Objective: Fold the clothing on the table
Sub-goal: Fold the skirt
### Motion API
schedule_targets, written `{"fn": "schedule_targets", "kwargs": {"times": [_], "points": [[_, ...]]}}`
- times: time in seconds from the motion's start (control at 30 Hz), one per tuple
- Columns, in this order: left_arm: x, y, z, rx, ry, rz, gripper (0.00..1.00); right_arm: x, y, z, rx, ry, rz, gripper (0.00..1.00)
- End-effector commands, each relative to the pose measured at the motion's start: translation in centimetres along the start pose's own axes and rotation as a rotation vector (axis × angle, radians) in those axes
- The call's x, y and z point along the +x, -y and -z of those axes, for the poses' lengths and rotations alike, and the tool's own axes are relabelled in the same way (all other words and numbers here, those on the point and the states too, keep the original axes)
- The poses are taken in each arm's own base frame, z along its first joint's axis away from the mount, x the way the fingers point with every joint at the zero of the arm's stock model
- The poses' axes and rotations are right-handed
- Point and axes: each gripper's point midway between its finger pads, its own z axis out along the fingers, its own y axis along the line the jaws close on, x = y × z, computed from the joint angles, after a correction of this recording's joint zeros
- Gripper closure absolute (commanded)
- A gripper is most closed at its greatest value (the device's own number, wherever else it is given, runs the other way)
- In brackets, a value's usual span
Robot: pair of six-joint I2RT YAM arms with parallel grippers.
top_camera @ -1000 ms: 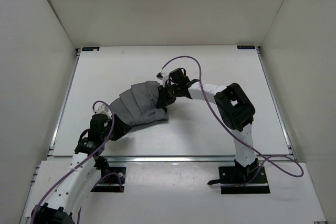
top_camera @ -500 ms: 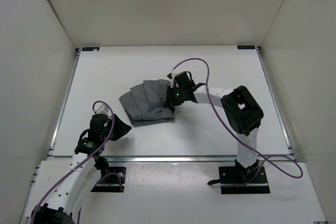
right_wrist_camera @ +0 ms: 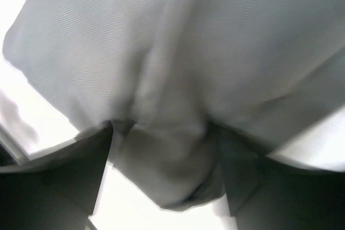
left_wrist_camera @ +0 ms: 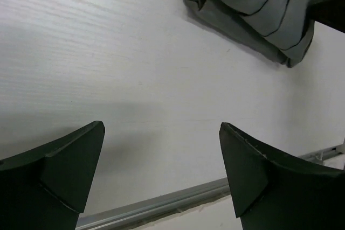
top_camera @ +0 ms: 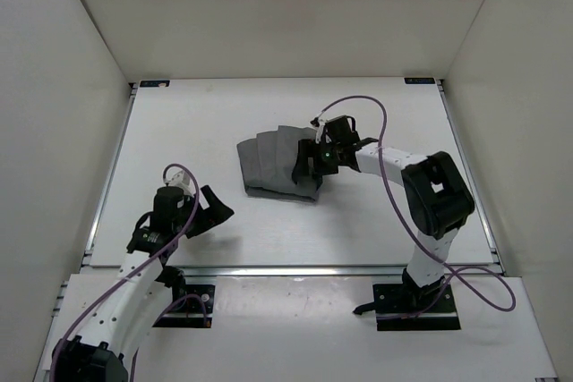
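The clothing (top_camera: pixel 273 165), a dark grey pleated garment, lies bunched in overlapping folds on the white table (top_camera: pixel 179 123), near the centre. My right gripper (top_camera: pixel 309 163) is at its right edge. In the right wrist view, the clothing (right_wrist_camera: pixel 178 52) fills the frame and a blurred fold sits between the parted fingers of my right gripper (right_wrist_camera: pixel 164 133). My left gripper (top_camera: pixel 215 212) hovers open and empty near the table's front left, apart from the garment. Its wrist view shows the left gripper (left_wrist_camera: pixel 161 127) over bare table, with the clothing (left_wrist_camera: pixel 259 9) at the top right.
A metal rail (left_wrist_camera: pixel 161 206) runs along the table's front edge just below the left fingers. White walls enclose the table on three sides. Purple cables loop from both arms, one (top_camera: pixel 358 109) arching over the right wrist.
The clothing slid right and gathered into a tighter stack. My left gripper let go of its end and opened wide. My right gripper moved right and its jaws parted.
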Motion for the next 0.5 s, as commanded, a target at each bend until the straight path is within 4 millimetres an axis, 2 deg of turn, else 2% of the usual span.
{"fn": "schedule_targets", "kwargs": {"times": [0.0, 0.03, 0.07, 0.1, 0.17, 0.2, 0.27, 0.33, 0.4, 0.47], "points": [[-1.8, 2.7, 1.1, 0.09, -0.008, -0.074, 0.01, -2.5, -3.6, 3.9, -0.046, 0.049, 0.115, 0.19], [-2.0, 3.5, 1.5, 0.109, -0.024, -0.102, 0.01, -4.5, -4.9, 6.1, -0.06, 0.105, 0.152, 0.01], [-1.7, 3.4, 1.4, 0.106, -0.043, -0.106, 0.01, -5.5, -6.4, 7.9, -0.071, 0.148, 0.177, 0.01], [-2.4, 4.2, 1.8, 0.118, -0.039, -0.125, 0.02, -6.6, -7.0, 10.0, -0.055, 0.193, 0.2, 0.01], [-3.7, 5.1, 2.4, 0.12, -0.025, -0.157, 0.01, -7.7, -7.9, 12.9, -0.039, 0.266, 0.24, 0.01], [-3.9, 5.4, 2.8, 0.113, -0.033, -0.181, 0.01, -7.4, -7.6, 13.5, -0.029, 0.274, 0.244, 0.01], [-4.7, 5.8, 3.1, 0.1, -0.033, -0.234, 0.01, -7.3, -7.7, 16.0, -0.026, 0.328, 0.248, 0.0], [-4.6, 5.9, 3.2, 0.091, -0.072, -0.277, 0.01, -6.4, -6.1, 16.7, -0.02, 0.341, 0.215, 0.01], [-3.9, 6.1, 3.0, 0.09, -0.101, -0.303, 0.02, -5.6, -5.8, 17.8, -0.046, 0.361, 0.203, 0.01], [-2.5, 5.9, 2.5, 0.087, -0.144, -0.308, 0.01, -4.8, -5.1, 17.8, -0.053, 0.365, 0.18, 0.01]]}}
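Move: The skirt, folded into a pad roughly 20 cm across, lies right under the half-open right hand. Its middle is about 6 cm to that hand's left, level with it fore and aft, and some 4 cm below. The pad's near right corner sits about 9 cm back and 3 cm to the right of the right hand. From the empty left hand the skirt's middle is some 12 cm ahead, 15 cm to the right and 5 cm below. Upward, fast: the right hand spreads its half-open fingers wide, comes free of the skirt and rises about 20 cm, drifting right and a little back later on while its fingertips tilt up nearly 30 degrees. The left hand, still wide open and touching nothing, also lifts some 8 cm with a slight forward drift, turning clockwise. ##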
